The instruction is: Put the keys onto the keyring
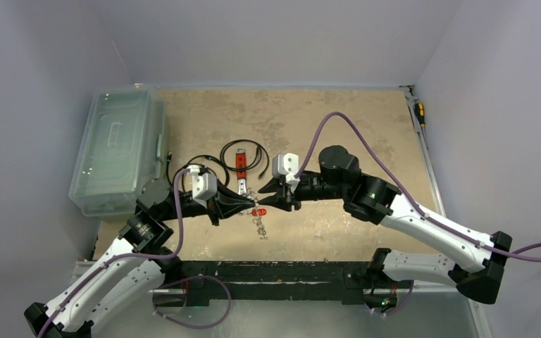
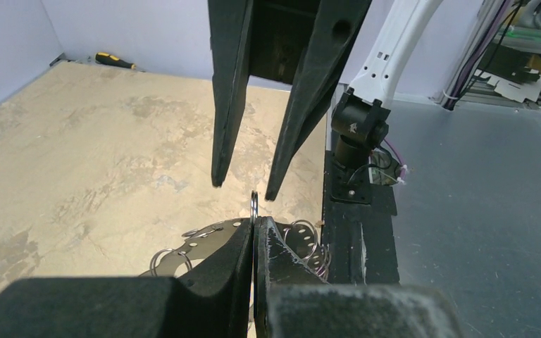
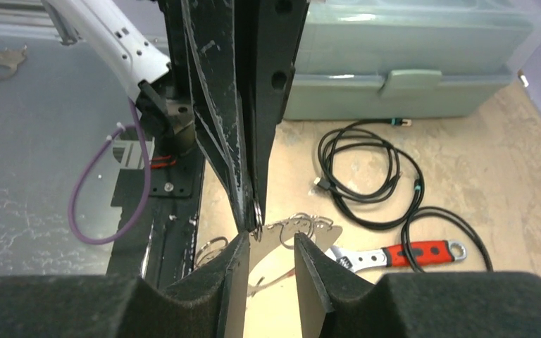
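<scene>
My left gripper (image 2: 253, 221) is shut on a thin silvery ring (image 2: 253, 203), the keyring as far as I can tell, which sticks out edge-on past the tips. My right gripper (image 3: 271, 237) faces it tip to tip, open, with its fingertips (image 2: 216, 182) on either side of the ring and not touching it. Below the ring hang flat silvery pieces with holes, probably the keys (image 3: 318, 235), with several small wire rings (image 2: 163, 259) through them. From above, both grippers (image 1: 258, 206) meet over this cluster (image 1: 259, 227).
A red-handled wrench (image 3: 423, 252) and coiled black cables (image 3: 366, 176) lie just beyond the cluster. A clear plastic box (image 1: 116, 151) stands at the left. A screwdriver (image 1: 419, 113) lies at the far right edge. The black base rail (image 1: 268, 271) runs along the near edge.
</scene>
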### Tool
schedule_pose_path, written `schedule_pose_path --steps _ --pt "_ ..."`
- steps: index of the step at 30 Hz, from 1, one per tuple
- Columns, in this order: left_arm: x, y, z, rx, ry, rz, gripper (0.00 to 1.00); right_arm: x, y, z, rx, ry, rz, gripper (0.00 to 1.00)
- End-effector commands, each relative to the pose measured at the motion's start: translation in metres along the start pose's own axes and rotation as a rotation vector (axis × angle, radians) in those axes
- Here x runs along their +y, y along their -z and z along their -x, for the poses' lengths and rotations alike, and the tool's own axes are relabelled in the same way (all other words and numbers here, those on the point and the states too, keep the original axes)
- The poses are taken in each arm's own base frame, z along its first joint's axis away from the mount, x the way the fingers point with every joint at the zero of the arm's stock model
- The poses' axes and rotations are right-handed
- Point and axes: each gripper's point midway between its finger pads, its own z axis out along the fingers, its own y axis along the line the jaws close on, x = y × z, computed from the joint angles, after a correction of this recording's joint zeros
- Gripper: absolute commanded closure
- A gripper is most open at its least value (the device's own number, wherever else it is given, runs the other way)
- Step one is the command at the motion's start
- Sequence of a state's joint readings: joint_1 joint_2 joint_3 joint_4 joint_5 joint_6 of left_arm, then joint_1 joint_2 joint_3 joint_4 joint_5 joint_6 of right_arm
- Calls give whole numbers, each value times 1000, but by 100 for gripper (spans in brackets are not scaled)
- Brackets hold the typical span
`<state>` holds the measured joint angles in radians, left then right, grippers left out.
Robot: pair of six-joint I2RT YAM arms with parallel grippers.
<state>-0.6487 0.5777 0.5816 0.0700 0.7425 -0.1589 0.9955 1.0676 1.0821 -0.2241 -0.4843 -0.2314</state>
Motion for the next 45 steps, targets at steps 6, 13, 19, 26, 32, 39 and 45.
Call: schedule_pose_path --steps 6,13,19,26,32,39,45 --pt "-9 -3 25 -65 -35 -49 100 -4 -1 4 26 29 4 69" --pt "-8 -4 23 -62 -30 -47 100 -1 2 16 0 47 24 68" --pt "-9 -4 24 -62 -30 -49 100 0 3 20 -21 53 22 65" --pt "-9 -4 24 -64 -28 -52 100 -2 -3 18 -8 44 31 70" --pt "-9 -4 23 -63 -25 -52 100 -2 -4 20 -10 43 40 76" --pt "-8 -5 22 -58 -14 -51 100 0 -6 19 -2 38 54 79" --pt "-8 -6 22 -59 -12 -52 100 1 -9 11 15 28 65 95"
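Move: The keyring's small ring stands up out of the left hand's shut fingertips, about 1 cm to that hand's right. From the right hand's open fingers it lies some 2 cm left and 1 cm lower. From the right hand, the perforated metal plate hangs about 8 cm below and 2 cm left; the red key tag lies on the table roughly 7 cm ahead, 2 cm left and 16 cm down. The wrench's middle is about 16 cm ahead and 8 cm left, at table height. Downward first, the right hand dips about 2.5 cm beside the small ring, its fingertips tilting slightly lower, then rises most of the way back and eases some 1 cm left, towards the left fingertips. Its fingers go from about a third open to nearly shut, pinching the exposed part of the ring. The left hand stays put and keeps its hold. ##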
